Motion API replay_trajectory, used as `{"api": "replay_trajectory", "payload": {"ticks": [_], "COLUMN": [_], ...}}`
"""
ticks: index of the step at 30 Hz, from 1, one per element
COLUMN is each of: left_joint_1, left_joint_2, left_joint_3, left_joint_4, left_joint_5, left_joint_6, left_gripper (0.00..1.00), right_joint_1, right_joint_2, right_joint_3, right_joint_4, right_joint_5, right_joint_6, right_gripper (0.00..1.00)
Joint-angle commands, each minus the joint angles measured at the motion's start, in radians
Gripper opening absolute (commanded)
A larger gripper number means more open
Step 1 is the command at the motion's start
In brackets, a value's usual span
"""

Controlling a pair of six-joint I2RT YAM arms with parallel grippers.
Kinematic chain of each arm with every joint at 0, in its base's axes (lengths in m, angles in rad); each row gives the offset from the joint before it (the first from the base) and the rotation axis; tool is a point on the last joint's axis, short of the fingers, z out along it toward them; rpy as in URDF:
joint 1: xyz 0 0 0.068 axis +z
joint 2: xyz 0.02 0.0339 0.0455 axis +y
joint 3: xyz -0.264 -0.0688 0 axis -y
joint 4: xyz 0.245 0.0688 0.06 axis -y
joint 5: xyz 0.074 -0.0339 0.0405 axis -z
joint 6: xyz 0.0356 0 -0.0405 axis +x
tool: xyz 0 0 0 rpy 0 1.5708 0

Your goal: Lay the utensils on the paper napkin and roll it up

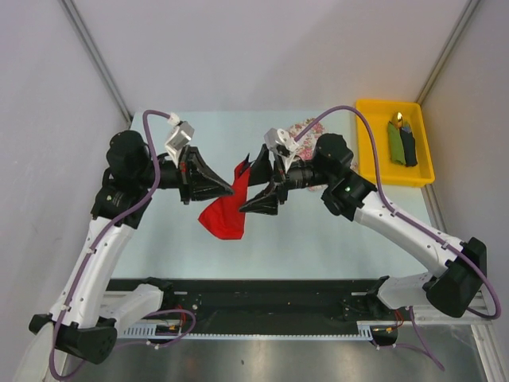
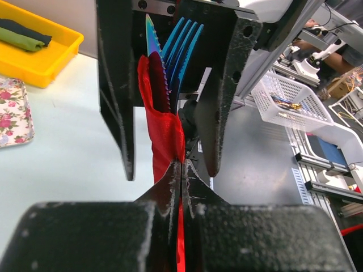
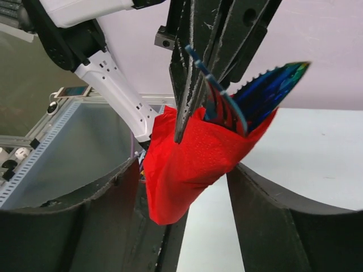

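The red paper napkin (image 1: 226, 213) hangs above the table as a loose pouch, with my left gripper (image 1: 231, 191) shut on its upper edge. In the left wrist view the red sheet (image 2: 164, 130) is pinched between the closed jaws (image 2: 181, 168). The blue utensils (image 2: 180, 48) stick up out of its far end. My right gripper (image 1: 253, 188) stands open around the bundle, one finger on each side. In the right wrist view the napkin (image 3: 190, 161) hangs between its fingers (image 3: 85, 226), and the iridescent blue utensil ends (image 3: 266, 90) poke out at the upper right.
A yellow tray (image 1: 374, 155) at the back right holds a green roll and a dark roll (image 1: 402, 143). A floral-print tray (image 1: 301, 129) lies at the back of the pale table, behind the right wrist. Grey walls close in both sides.
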Motion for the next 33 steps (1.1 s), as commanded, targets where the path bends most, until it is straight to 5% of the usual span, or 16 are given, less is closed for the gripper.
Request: {"api": "replay_trajectory", "payload": {"ticks": [1, 5, 15, 18, 20, 24, 27, 28, 33], "left_joint_1": [-0.01, -0.016, -0.042, -0.049, -0.049, -0.045, -0.021, -0.003, 0.187], "left_joint_2": [-0.029, -0.033, -0.032, -0.036, -0.036, -0.048, -0.075, -0.095, -0.152], "left_joint_3": [0.002, 0.004, -0.002, -0.001, 0.005, -0.001, -0.03, -0.057, -0.162], "left_joint_4": [0.094, 0.1, 0.091, 0.078, 0.063, 0.037, 0.038, 0.06, 0.15], "left_joint_5": [0.027, 0.018, -0.006, -0.023, -0.046, -0.127, -0.229, -0.249, -0.263], "left_joint_6": [-0.071, -0.08, -0.072, -0.063, -0.057, -0.034, -0.061, -0.078, -0.21], "left_gripper": [0.0, 0.0, 0.0, 0.0, 0.0, 0.02, 0.34, 0.56, 0.92], "right_joint_1": [0.017, 0.027, 0.045, 0.048, 0.05, 0.05, 0.037, 0.025, -0.042], "right_joint_2": [-0.021, -0.021, -0.004, -0.001, 0.0, -0.001, -0.009, -0.009, -0.004], "right_joint_3": [-0.008, -0.017, 0.009, 0.015, 0.021, 0.033, 0.027, 0.026, 0.033], "right_joint_4": [0.073, 0.091, 0.073, 0.062, 0.05, 0.033, 0.05, 0.056, 0.071], "right_joint_5": [-0.024, -0.02, 0.006, 0.019, 0.04, 0.095, 0.17, 0.18, 0.269], "right_joint_6": [0.026, 0.042, 0.049, 0.046, 0.046, 0.08, 0.133, 0.149, 0.317], "right_gripper": [0.63, 0.45, 0.4, 0.26, 0.03, 0.0, 0.0, 0.0, 0.0]}}
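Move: Held up in the air already, the red napkin roll hangs upright from the left hand's shut fingers, its middle about 3 cm to that hand's right, 1 cm back and 5 cm below. The half-open right hand already straddles it: from there the roll's middle is some 2 cm left, 2 cm back and 5 cm below, the left fingertips 4 cm left and level, and the fork and knife tips about 6 cm above and 3 cm ahead. The right hand eases back about 1 cm and shuts its fingers on the upper part of the napkin roll, just below the bare fork and knife ends, while the left keeps its pinch and drifts a centimetre back with it. Once that grip is closed, the left fingers open wide and let go, the left hand going forward some 3 cm and then also left away from the roll, turning about 15 degrees counter-clockwise, as the right carries the roll forward some 2.5 cm, tipping a little. ##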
